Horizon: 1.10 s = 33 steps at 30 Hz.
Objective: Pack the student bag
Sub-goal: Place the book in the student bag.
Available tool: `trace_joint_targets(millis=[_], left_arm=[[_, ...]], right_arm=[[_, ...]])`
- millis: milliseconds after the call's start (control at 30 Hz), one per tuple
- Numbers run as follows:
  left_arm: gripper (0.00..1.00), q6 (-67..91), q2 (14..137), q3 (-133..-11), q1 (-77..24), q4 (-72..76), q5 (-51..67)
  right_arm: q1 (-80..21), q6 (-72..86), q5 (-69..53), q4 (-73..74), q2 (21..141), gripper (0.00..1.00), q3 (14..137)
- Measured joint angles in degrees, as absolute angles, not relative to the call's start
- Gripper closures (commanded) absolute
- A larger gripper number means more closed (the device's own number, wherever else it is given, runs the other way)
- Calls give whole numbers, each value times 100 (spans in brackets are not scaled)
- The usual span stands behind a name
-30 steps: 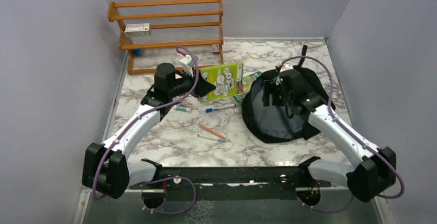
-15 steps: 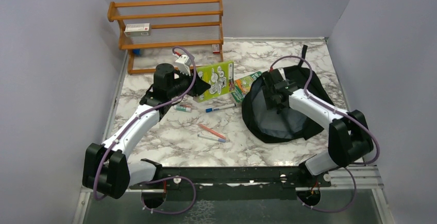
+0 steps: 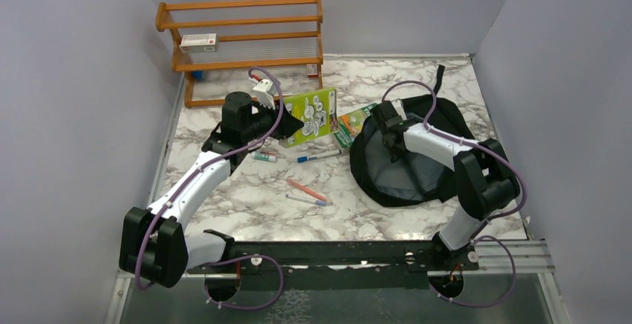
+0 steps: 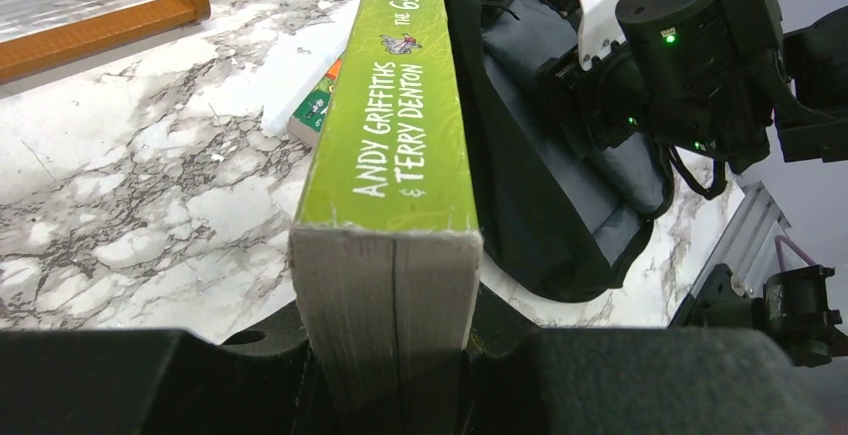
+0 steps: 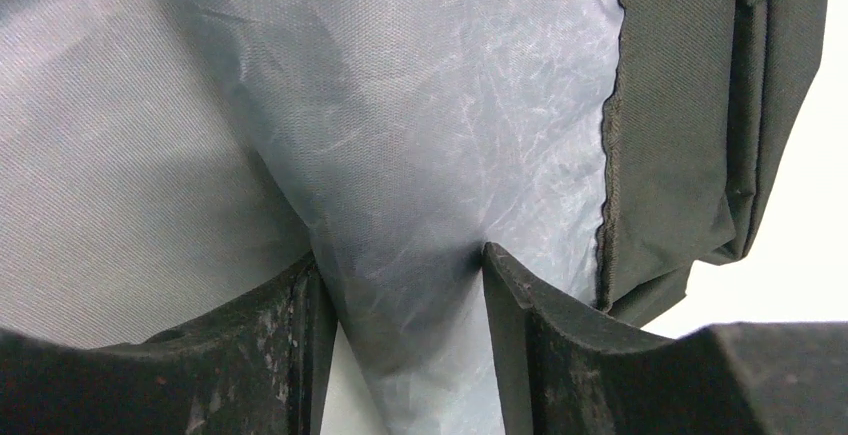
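The student bag (image 3: 406,167) is a black soft backpack with grey lining, lying open on the right of the table; it also shows in the left wrist view (image 4: 520,185). My right gripper (image 3: 387,126) is at its upper left rim. In the right wrist view its jaws (image 5: 405,285) stand apart around a fold of the grey lining (image 5: 400,155), with a gap beside the left finger. My left gripper (image 3: 292,126) is shut on a thick lime-green book (image 3: 311,115), held spine up above the table just left of the bag (image 4: 400,105).
A second green and orange book (image 3: 352,124) lies between the held book and the bag. Pens (image 3: 319,157) (image 3: 305,188) and a marker (image 3: 264,157) lie scattered mid-table. A wooden rack (image 3: 246,41) with small boxes stands at the back left. Grey walls enclose the table.
My right gripper moved down to the bag's upper left rim, its elbow swinging in to the left, and its jaws narrowed. The left gripper tilted the green book more upright.
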<state>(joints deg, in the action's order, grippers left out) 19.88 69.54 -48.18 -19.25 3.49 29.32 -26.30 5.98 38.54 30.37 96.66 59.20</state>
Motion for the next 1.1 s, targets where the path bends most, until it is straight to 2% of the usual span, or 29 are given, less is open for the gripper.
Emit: trace_joint_targets(millis=[100, 200, 233, 533, 767, 1100], left_arm=[[100, 1988, 6954, -4818, -1925, 349, 2928], [100, 1988, 6949, -4818, -1925, 349, 2930], [100, 1988, 6943, -4812, -1925, 349, 2930], [100, 1994, 6770, -4748, -1925, 322, 2928], [100, 2480, 6748, -4827, -1984, 143, 2858], [100, 3966, 7039, -5153, -2967, 301, 2121]], right_arm=[[-2633, 600, 3841, 2982, 9671, 71, 5918], [-2635, 593, 3769, 2945, 9671, 97, 5918], [-2635, 593, 3734, 2932, 9668, 99, 5918], [-2630, 604, 3575, 2989, 9542, 99, 5951], [-2622, 644, 3328, 3297, 8962, 99, 6233], [-2600, 884, 3059, 3695, 8781, 99, 6757]])
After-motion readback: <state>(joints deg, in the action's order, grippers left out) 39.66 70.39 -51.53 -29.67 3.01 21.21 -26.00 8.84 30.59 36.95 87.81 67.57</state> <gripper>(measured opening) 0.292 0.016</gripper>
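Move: About 34 cm to the right of the left hand, 3 ahead and some 18 below, sits the student bag; that hand already holds the green 65-Storey book. The 104-Storey book lies 14 cm ahead and 18 right of it, the blue marker 2 ahead and 6 right, both about 21 lower. For the right hand, a fold of bag lining is right between its open fingers; from there the 104-Storey book is some 13 ahead, 20 left, 5 below. Closing fully on the lining, the right hand pinches the fold, then hauls it up about 7 cm, drifting some 3 cm left, while its wrist leans over by around 15 degrees. The left hand keeps its grip on the green book and, after barely moving at first, carries it rightward towards the bag, slightly back and up, rolling about the line of its fingers. ##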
